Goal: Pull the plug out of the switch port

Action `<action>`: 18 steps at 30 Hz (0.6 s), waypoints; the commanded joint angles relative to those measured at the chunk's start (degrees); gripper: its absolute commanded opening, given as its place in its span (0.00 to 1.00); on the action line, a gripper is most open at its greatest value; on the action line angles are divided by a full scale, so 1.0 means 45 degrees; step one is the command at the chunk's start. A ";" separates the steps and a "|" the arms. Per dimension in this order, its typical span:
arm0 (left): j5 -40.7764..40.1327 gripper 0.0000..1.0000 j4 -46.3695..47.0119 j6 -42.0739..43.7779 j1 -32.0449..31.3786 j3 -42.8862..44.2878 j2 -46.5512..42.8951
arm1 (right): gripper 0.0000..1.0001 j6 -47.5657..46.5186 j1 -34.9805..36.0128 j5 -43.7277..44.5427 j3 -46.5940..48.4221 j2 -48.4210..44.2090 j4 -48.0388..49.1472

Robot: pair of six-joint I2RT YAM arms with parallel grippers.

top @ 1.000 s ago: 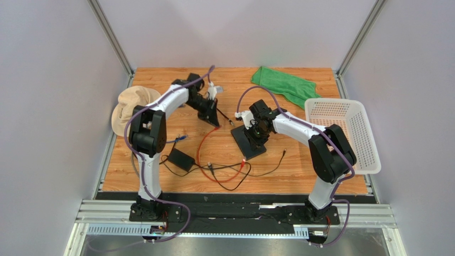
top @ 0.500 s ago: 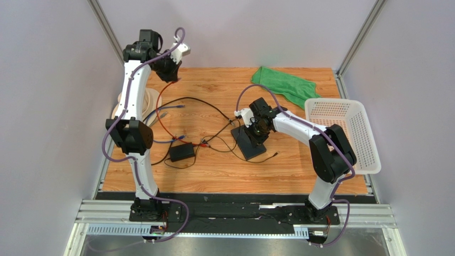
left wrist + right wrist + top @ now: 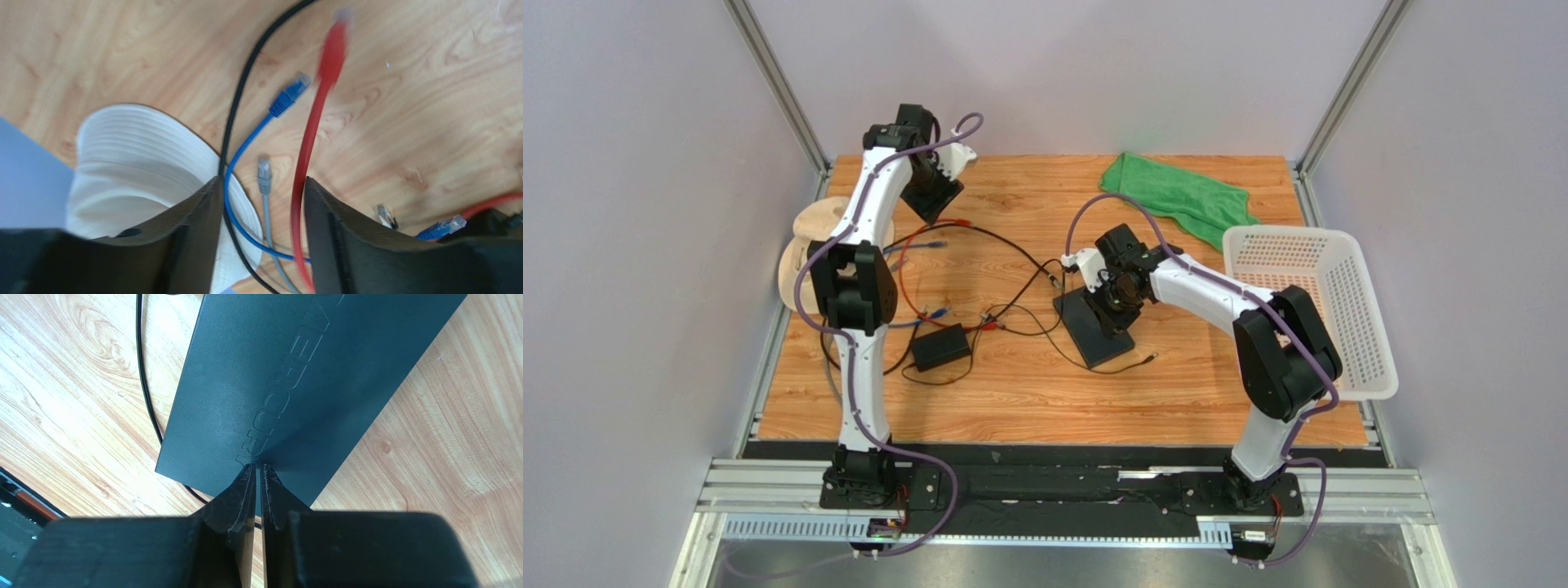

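The switch (image 3: 1090,328) is a flat black box lying mid-table; its ports are hidden in every view. My right gripper (image 3: 1108,309) is shut, its tips (image 3: 258,467) pressed down on the switch's top (image 3: 307,373) with nothing between them. My left gripper (image 3: 934,200) hangs in the air over the far left of the table, jaws open (image 3: 261,180). Below it the red cable's plug (image 3: 334,46) shows blurred and free, far from the switch. A blue plug (image 3: 288,98) and a grey plug (image 3: 264,166) lie loose beside it.
A black adapter brick (image 3: 940,347) sits left of the switch amid tangled black and red cables (image 3: 1014,321). A pale hat (image 3: 808,245) lies at the left edge. A green cloth (image 3: 1173,196) lies at the back, with a white basket (image 3: 1308,306) on the right.
The left arm has come down from its high reach and its jaws have opened, letting go of the red cable. The cables have shifted. The right arm has stayed on the switch.
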 commanded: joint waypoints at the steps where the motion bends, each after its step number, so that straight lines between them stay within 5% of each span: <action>1: -0.0062 0.62 0.1934 -0.1706 -0.0785 -0.0107 -0.1931 | 0.15 0.0261 -0.0227 -0.0250 0.0830 -0.1098 0.0126; 6: 0.4007 0.63 0.2639 -0.2352 -0.1642 -0.3594 -0.3752 | 0.50 0.0086 -0.0306 -0.0135 0.1144 -0.2406 -0.0108; 14: 0.3367 0.69 0.4144 -0.1200 -0.3461 -0.7939 -0.3970 | 0.54 -0.0714 -0.0638 0.0256 0.0598 -0.3462 -0.0499; 16: 0.3328 0.95 0.4164 -0.1219 -0.3715 -0.8136 -0.3716 | 0.54 -0.0734 -0.0774 0.0275 0.0364 -0.3521 -0.0480; 18: 0.3172 0.96 0.4242 -0.1394 -0.3929 -0.8449 -0.3559 | 0.54 -0.0754 -0.0853 0.0256 0.0227 -0.3579 -0.0499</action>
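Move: The two-prong power plug lies roughly 16 cm back, 14 cm to the right of and 11 cm below the left hand. The red plug end sits some 2 cm right of it and 1 cm nearer; the black adapter some 9 cm left and 5 cm nearer. The switch is under the right hand's near-shut fingers, its middle about 3 cm ahead and 5 cm left; a barrel plug lies 4 cm back and 6 cm right. The switch is freed as the right hand's closed fingers lift off its lid, rising about 10 cm, tilting slightly forward and opening halfway. Towards the power plug and red plug end, the left hand sweeps some 16 cm right and 12 cm back, first up a little, then sinking, swinging some 15 degrees clockwise, its already parted fingers opening wide. ##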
